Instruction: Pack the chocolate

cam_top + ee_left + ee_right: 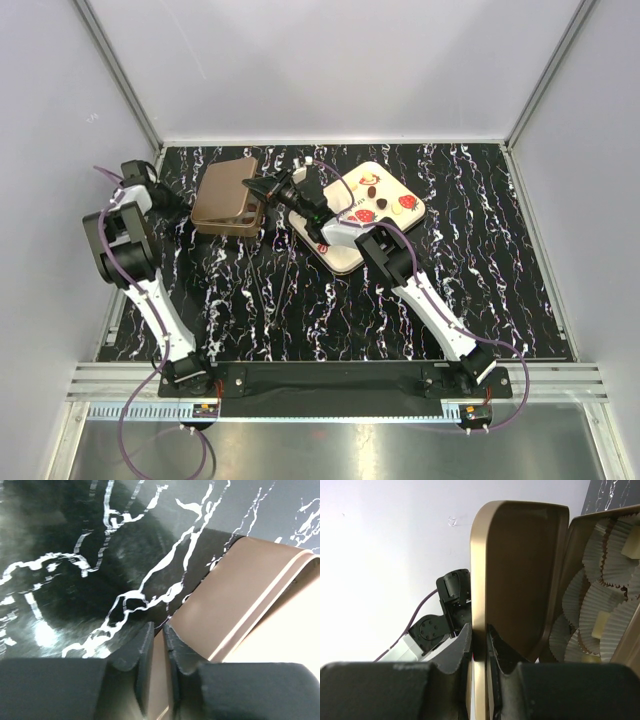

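A brown box [225, 195] sits at the back left of the table with its lid [520, 570] raised partway. My right gripper [262, 186] is shut on the lid's rim, which runs up between its fingertips [479, 635]. Inside the box are white paper cups [580, 605], and some hold cream chocolate [601, 624]. My left gripper [178, 203] is at the box's left side. Its jaws stand close together [158, 632] with nothing between them. More chocolate [372, 190] lies on the white tray [345, 255].
The white tray sits right of the box, under my right arm. The black marbled table [480, 260] is walled in by white panels on three sides. A thin rod [287, 265] lies on the table in front of the box.
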{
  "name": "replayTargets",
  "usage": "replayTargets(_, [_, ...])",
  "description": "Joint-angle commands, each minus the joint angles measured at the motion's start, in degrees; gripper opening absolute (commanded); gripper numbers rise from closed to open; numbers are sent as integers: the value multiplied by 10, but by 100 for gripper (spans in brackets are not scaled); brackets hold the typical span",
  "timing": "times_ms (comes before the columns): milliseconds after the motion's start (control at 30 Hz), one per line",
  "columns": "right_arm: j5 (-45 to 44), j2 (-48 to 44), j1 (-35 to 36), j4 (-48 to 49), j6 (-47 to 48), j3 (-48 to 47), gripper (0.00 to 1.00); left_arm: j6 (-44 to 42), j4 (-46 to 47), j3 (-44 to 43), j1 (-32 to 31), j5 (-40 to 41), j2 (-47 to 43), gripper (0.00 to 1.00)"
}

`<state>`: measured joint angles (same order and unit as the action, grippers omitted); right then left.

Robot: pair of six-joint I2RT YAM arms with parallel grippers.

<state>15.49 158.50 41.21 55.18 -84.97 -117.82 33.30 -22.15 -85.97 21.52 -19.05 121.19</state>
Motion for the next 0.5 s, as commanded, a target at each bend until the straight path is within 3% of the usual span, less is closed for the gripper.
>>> replayTargets(0, [17,-13,-3,60,-7,-11,0,-10,-15,-38,12,3,-48,22])
replayTargets(67, [17,-16,-3,62,-6,-13,0,-13,-25,-45,16,1,-55,29])
replayTargets(467, [11,-13,-2,76,-14,-21,0,-19,-38,-60,19,-8,-93,43])
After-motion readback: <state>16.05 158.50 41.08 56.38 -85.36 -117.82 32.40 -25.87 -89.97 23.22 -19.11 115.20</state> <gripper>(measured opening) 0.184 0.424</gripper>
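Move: The tilted lid's middle is some 10 cm right of the left hand, 4 cm ahead and 5 cm above; the box beneath is about 11 cm right, 3 cm ahead and level. From the right hand, which already holds the lid's raised right edge, the box is about 7 cm left, 2 cm back and 11 cm below, the lid's middle 6 cm left, 1 cm back and 4 cm below. The strawberry tray lies 27 cm right of this hand, 6 cm back and 13 cm lower. The box's left wall, close beside the left fingertips, is left behind as that hand rises about 6.5 cm, drifts some 2 cm left and opens its nearly shut fingers to a bit under half. The lid's right edge stays pinched in the right hand, which holds almost still above the box. ##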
